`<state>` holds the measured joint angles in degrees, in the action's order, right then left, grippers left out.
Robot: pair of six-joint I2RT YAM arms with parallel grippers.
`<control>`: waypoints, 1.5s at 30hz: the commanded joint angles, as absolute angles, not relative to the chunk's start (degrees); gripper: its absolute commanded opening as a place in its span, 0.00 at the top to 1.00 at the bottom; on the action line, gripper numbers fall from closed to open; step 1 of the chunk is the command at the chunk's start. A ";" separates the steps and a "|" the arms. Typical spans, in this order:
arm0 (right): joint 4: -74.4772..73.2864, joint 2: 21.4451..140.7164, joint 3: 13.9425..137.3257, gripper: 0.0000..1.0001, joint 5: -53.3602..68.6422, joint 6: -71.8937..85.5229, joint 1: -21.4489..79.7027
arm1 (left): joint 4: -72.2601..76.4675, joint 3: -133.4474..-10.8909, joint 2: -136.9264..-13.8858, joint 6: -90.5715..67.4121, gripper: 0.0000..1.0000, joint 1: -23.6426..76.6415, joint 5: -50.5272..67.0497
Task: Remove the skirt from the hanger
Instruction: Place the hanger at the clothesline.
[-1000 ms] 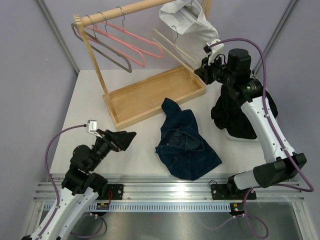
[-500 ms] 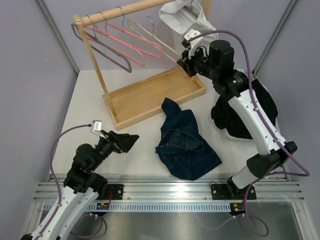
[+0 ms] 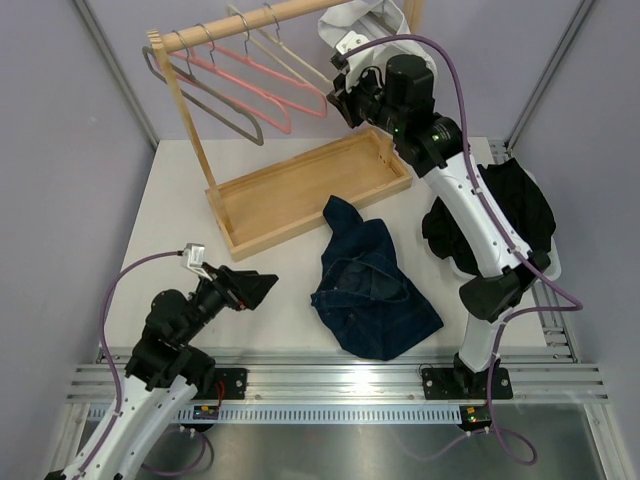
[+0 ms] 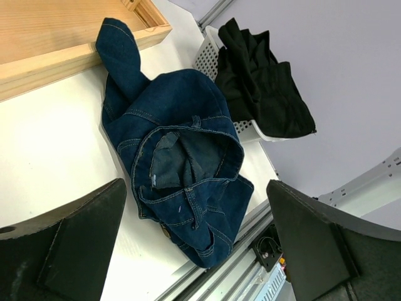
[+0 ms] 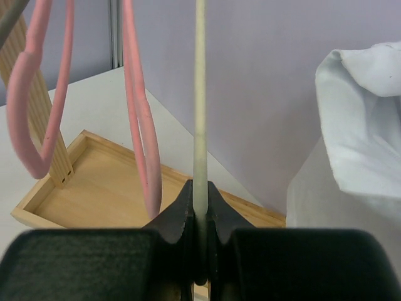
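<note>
The dark denim skirt (image 3: 370, 290) lies crumpled on the white table, off any hanger, and also shows in the left wrist view (image 4: 182, 163). My right gripper (image 3: 343, 95) is up at the rack, shut on the thin cream hanger (image 3: 285, 60); the wrist view shows its bar (image 5: 200, 94) pinched between the jaws (image 5: 199, 207). The hanger's hook is up at the wooden rod (image 3: 290, 10). My left gripper (image 3: 245, 288) hovers low at the near left, open and holding nothing (image 4: 197, 251), with the skirt lying ahead of it.
Pink hangers (image 3: 255, 80) and a grey one (image 3: 215, 110) hang on the rod left of the cream hanger. A white garment (image 3: 365, 30) hangs at its right end. The wooden tray (image 3: 300, 190) forms the rack's base. A basket of black clothes (image 3: 490, 220) stands on the right.
My right arm has swung left along the rack, carrying the cream hanger from beside the white garment up close to the pink hangers. The left arm and the skirt have stayed put.
</note>
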<state>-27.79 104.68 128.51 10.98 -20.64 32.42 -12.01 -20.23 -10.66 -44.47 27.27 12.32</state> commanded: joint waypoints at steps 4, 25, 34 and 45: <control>-26.81 108.10 133.94 1.00 9.84 -21.80 32.87 | -14.41 -22.32 -7.65 -42.28 0.01 27.07 13.27; -26.63 112.42 136.50 0.92 11.16 -21.18 32.87 | -14.59 -21.80 -8.97 -41.75 0.01 26.98 14.94; -30.94 104.70 133.43 0.38 15.90 -22.24 31.82 | -14.33 -21.89 -9.49 -41.13 0.01 26.98 14.59; -36.20 88.26 113.69 0.01 29.78 -21.62 23.04 | -11.95 -21.27 -10.46 -40.52 0.01 27.07 15.38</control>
<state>-32.95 92.53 119.13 23.07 -21.50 24.95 -15.44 -20.27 -9.89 -41.82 27.27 13.47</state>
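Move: The beige hanger, gripped by its near end in the right hand, goes to the clothesline rail; its hanging spot is some 14 cm ahead of that hand, 11 cm left and 12 cm up. The nearest pink hanger's near end lies about 4 cm left, level ahead and in height; the white garment hangs roughly 6 cm ahead and 8 cm right, at hand height. From the idle left hand the spot is around 40 cm ahead, 5 cm right, 35 cm up. The beige hanger, still pinched by its end, is carried by the right hand about 3 cm forward, 2 cm left and 3 cm down, easing its hook onto the rail. The fingers then open wide and let go, and the hand draws back and to the right, some 8 cm each way and rising about 4 cm, away from the hangers. ##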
